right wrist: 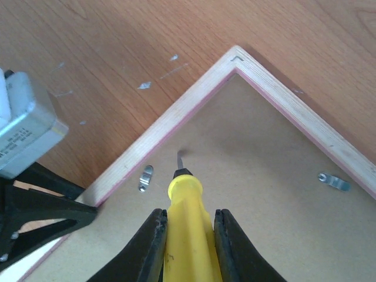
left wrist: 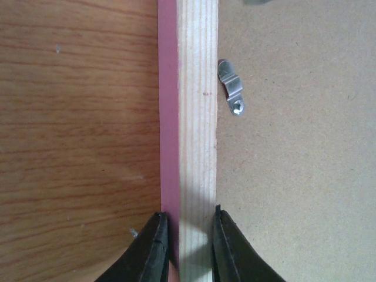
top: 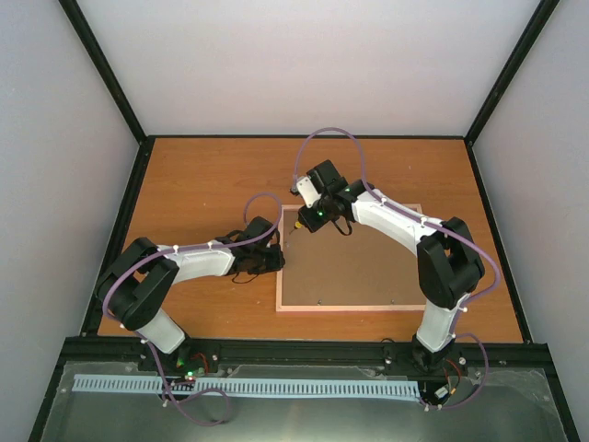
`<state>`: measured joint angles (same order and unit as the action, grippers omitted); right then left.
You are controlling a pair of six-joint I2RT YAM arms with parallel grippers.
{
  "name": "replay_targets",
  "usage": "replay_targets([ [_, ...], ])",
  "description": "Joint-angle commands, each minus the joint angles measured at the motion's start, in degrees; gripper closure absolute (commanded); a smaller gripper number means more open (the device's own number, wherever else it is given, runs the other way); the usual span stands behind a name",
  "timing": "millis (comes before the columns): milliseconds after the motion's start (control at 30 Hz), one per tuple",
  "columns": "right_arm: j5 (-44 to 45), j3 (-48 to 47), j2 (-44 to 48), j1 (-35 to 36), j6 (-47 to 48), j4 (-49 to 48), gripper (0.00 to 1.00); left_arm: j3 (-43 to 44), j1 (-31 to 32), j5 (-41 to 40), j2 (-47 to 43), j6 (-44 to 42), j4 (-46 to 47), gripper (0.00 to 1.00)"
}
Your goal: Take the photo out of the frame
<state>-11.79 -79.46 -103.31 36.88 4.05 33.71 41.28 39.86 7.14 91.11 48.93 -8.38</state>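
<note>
The frame [top: 340, 308] lies face down on the table with its brown backing board [top: 354, 267] up. The photo is hidden under that board. My left gripper [left wrist: 189, 232] is shut on the frame's left rail [left wrist: 197, 117], one finger on the pink outer side and one on the board side. My right gripper [right wrist: 189, 212] is shut on a yellow-handled screwdriver [right wrist: 185, 194]. Its metal tip rests on the backing board [right wrist: 247, 153] near the frame's far left corner [right wrist: 235, 59]. From above, both grippers [top: 276, 261] [top: 304, 219] sit at the frame's left side.
Small metal turn clips [right wrist: 145, 178] [right wrist: 333, 181] are screwed to the backing board near the rails; one clip [left wrist: 231, 88] lies just ahead of my left fingers. The wooden table [top: 212, 184] is walled at the left, back and right.
</note>
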Motion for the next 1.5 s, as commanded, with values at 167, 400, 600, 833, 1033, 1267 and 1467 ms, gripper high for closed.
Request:
replay_targets([
  [167, 3.2, 3.2, 7.3, -0.4, 4.3, 5.5, 0.97, 1.2, 0.4, 1.1, 2.3, -1.4, -3.0, 0.99],
  [400, 0.6, 7.3, 12.9, -0.7, 8.1, 5.6, 0.97, 5.4, 0.0, -3.2, 3.0, -6.4, -7.2, 0.99],
  [600, -2.3, 10.2, 17.1, -2.3, 10.6, 7.0, 0.97, 9.1, -4.3, -4.4, 5.1, -12.2, -10.9, 0.99],
  [833, -1.7, 13.3, 21.3, -4.4, 12.3, 6.4, 0.97, 15.8, -8.8, -7.5, 7.3, -19.7, -14.9, 0.68],
  [1033, -2.5, 13.3, 22.8, -10.3, 14.1, 7.0, 0.97, 21.1, -8.8, -12.7, 6.3, -16.3, -23.8, 0.49],
  [1267, -0.5, 7.6, 17.9, -26.6, 20.9, 5.1, 0.97, 15.5, 0.2, -7.4, -5.2, -10.8, -26.6, 0.5],
  [1467, -0.1, -1.7, 8.0, -37.5, 23.9, 3.4, 0.97, 12.6, 9.8, 7.2, -7.8, -9.1, -24.6, 0.48],
])
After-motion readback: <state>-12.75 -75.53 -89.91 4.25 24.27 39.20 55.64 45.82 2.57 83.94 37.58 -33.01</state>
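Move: The left hand already pinches the frame's left rail. The left-rail clip is about 5 cm ahead and 2 cm right, the near-left corner 13 cm back and 1 cm left. The right hand holds the screwdriver; its destination, the far-right corner, is about 10 cm ahead, 26 cm right and 10 cm below. From that hand the far-rail clip is roughly 8 cm ahead, 6 cm right, and the left-rail clip 5 cm left, 1 cm back. Still pinching the left rail, the left hand drags it about 8 cm forward and 5 cm left, opens to let go, then rises and swings back and right over the panel towards the near rail. The right hand, keeping its grip on the screwdriver, backs off and up to the right, then sweeps right and forward, some 25 cm overall, towards the far-right corner. ##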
